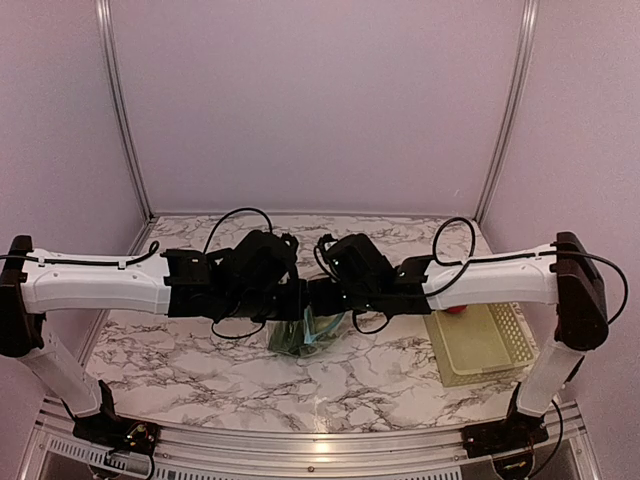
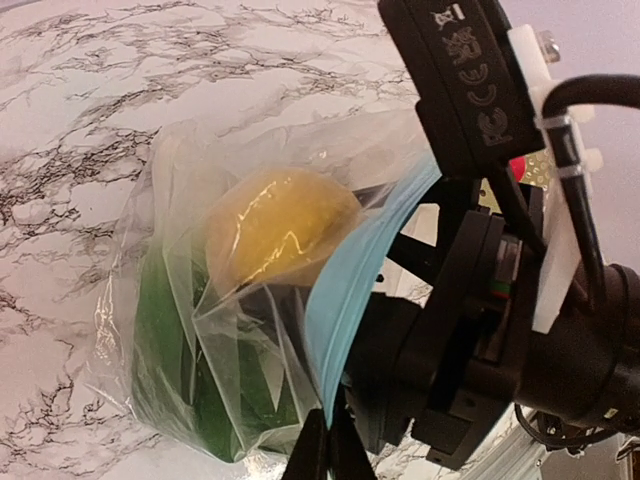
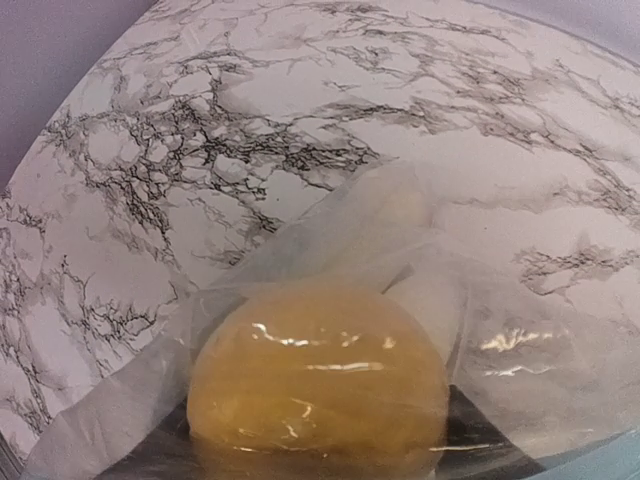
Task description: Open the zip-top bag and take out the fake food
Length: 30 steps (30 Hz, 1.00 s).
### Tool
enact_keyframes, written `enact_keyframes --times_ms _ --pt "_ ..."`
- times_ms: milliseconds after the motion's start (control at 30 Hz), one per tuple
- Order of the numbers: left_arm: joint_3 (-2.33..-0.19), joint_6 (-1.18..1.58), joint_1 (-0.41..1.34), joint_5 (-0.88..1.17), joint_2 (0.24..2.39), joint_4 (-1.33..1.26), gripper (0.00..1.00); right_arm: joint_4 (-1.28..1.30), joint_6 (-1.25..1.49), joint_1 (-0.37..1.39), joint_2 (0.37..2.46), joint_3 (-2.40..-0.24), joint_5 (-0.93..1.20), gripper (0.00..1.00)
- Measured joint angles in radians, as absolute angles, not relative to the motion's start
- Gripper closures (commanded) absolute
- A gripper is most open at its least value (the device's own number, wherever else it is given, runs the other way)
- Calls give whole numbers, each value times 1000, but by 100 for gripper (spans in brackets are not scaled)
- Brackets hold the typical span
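Observation:
The zip-top bag (image 1: 310,335) hangs between my two grippers at the middle of the marble table. In the left wrist view the clear bag (image 2: 180,300) holds a yellow-orange round fruit (image 2: 280,225) and a green leafy vegetable (image 2: 160,340). Its light blue zipper strip (image 2: 360,270) runs down to my left gripper (image 2: 327,445), which is shut on the strip's lower end. My right gripper (image 3: 315,450) faces the fruit (image 3: 315,370) close up. Its dark fingers (image 3: 480,425) sit on either side, holding the fruit inside the bag.
A pale yellow-green lattice basket (image 1: 520,330) stands at the right of the table with a small red piece (image 1: 455,310) at its far left corner. Pale lavender walls close the back and sides. Both arms meet over the table's centre.

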<state>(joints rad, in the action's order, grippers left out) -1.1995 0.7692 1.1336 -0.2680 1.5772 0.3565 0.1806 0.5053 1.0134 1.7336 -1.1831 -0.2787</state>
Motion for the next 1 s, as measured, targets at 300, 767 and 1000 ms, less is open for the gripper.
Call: enact_keyframes --times_ms 300,767,1000 --pt "-1200 795 1091 -280 1582 344 100 181 506 1024 1665 -1127 -279 59" --pt "-1198 801 1008 -225 1606 302 100 197 508 1034 1538 -1083 -274 59" --pt "-1198 801 995 -195 1606 284 100 244 538 1028 1391 -1054 -279 58"
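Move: The right hand, inside the bag, already holds the yellow fruit; the crate lies about 36 cm to its right, 5 cm back and 9 cm lower, with the red fruit in it some 30 cm right and 1 cm ahead. From this hand the green leek is roughly 6 cm left, 3 cm back and 8 cm down, the white radish 4 cm ahead, 2 cm left and 6 cm down. From the left hand, still pinching the blue zip rim, the yellow fruit is about 6 cm ahead, 3 cm right and 4 cm lower. Keeping its grip on the yellow fruit, the right hand draws it up out of the bag's mouth, slowly at first and then faster, rising about 8 cm while backing off and going some 4 cm to the right towards the crate. Meanwhile the left hand, shut on the blue rim throughout, carries the rim about 5 cm forward and slightly left, turning a little counter-clockwise and easing off at the end. ##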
